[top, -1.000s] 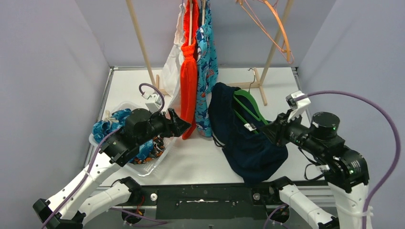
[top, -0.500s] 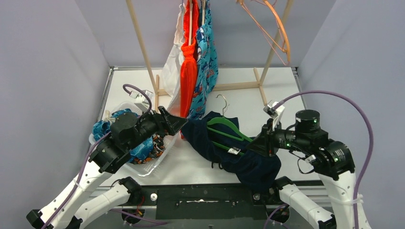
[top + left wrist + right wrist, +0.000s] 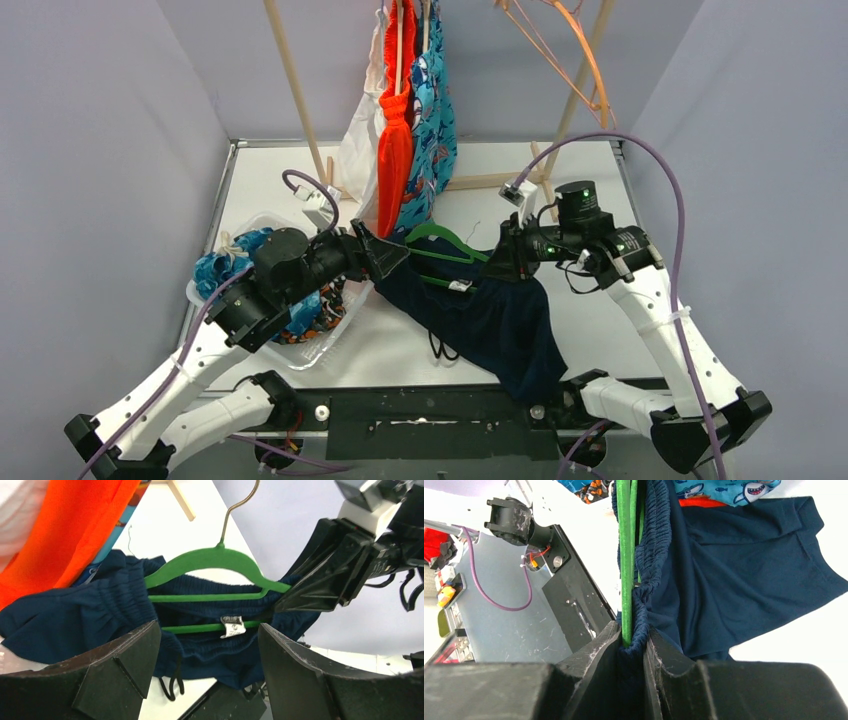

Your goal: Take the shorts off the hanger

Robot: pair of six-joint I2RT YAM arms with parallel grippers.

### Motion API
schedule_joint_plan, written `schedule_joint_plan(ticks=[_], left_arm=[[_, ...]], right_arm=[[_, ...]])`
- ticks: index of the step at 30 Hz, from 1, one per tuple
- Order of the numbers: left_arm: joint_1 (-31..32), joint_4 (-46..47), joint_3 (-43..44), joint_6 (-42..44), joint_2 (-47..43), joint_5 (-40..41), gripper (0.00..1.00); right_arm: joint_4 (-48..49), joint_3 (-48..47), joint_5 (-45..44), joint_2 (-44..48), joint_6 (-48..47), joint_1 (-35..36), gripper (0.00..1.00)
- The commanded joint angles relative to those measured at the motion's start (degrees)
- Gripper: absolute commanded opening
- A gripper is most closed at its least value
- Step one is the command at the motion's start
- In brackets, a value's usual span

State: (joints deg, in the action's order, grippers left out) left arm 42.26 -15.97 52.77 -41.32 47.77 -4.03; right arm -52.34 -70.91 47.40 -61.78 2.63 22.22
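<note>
The navy shorts [image 3: 490, 320] hang on a green hanger [image 3: 440, 243] held low over the table. My right gripper [image 3: 503, 262] is shut on the hanger's end and the shorts' waistband [image 3: 651, 575]; the green bar [image 3: 626, 565] runs between its jaws. My left gripper [image 3: 385, 258] is open, its fingers [image 3: 125, 665] apart, facing the hanger [image 3: 215, 562] and navy shorts [image 3: 75, 625] from the left, holding nothing. A white label [image 3: 232, 626] sits on the hanger's lower bar. Bright orange shorts [image 3: 395, 150] and teal shark-print shorts [image 3: 432, 140] hang on the rack.
A clear bin [image 3: 310, 345] at the left holds blue patterned [image 3: 220, 268] and camouflage shorts. A wooden rack [image 3: 290, 90] stands at the back with empty orange hangers [image 3: 585, 60] at its right. A white garment [image 3: 360, 140] hangs beside the orange shorts.
My right gripper has carried the hanger and navy shorts left and down. My left gripper has moved up beside the hanger's left end.
</note>
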Motion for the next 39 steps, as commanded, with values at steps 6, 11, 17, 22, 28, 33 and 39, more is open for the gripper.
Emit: schedule_joint_plan(ticks=[6,11,17,22,28,33,39], left_arm=[[1.5,13.14,2.7,1.99,6.4,5.39,0.68],[3.62,19.57,4.37,3.74,10.48,8.52,0.66],[5.96,19.47,9.17,7.73,16.24,12.01,0.64],[6.32,19.5,9.88,9.66,18.3,13.96,0.55],[6.32,18.84,10.9,10.35,20.57,11.13,0.42],[6.34,18.46,11.21,9.63,22.5,8.88,0.38],[6.33,18.45,11.48,7.9,22.44,9.27,0.21]], right_arm=[[6.9,0.91,1.78,-0.74,-0.38,1.51,0.0],[5.57,1.35,1.95,-0.74,-1.16,1.69,0.0],[4.78,1.57,1.06,-0.25,-1.52,1.91,0.0],[4.74,1.37,0.75,0.33,-1.32,1.95,0.0],[4.83,1.57,-0.16,0.8,-1.15,1.99,0.0],[4.99,1.51,-0.11,1.09,-0.76,2.03,0.0],[4.62,1.53,-0.72,1.77,-0.78,1.99,0.0]])
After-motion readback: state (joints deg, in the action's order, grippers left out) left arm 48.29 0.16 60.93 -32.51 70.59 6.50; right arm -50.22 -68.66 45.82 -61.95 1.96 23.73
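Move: The green hanger's neck, just under its metal hook, lies about 6 cm ahead of the open left hand and 7 cm to its right, near its height. The white tag inside the navy waistband is some 12 cm right and 4 cm back from that hand; the lower end of the orange shorts hangs about 5 cm ahead and 1 cm left. From the right hand, already gripping the hanger's right arm, the neck is roughly 7 cm ahead and 10 cm left. Forward and to its right, about 7 cm each way, the left hand reaches past the hanging orange shorts to the hanger's neck, bobbing up a little partway and settling back as its fingers tip up some 10 degrees. The fingers close steadily from wide open until they straddle the green neck below the hook. The right hand keeps its pinch on the hanger's right arm and the waistband, staying nearly in place. ##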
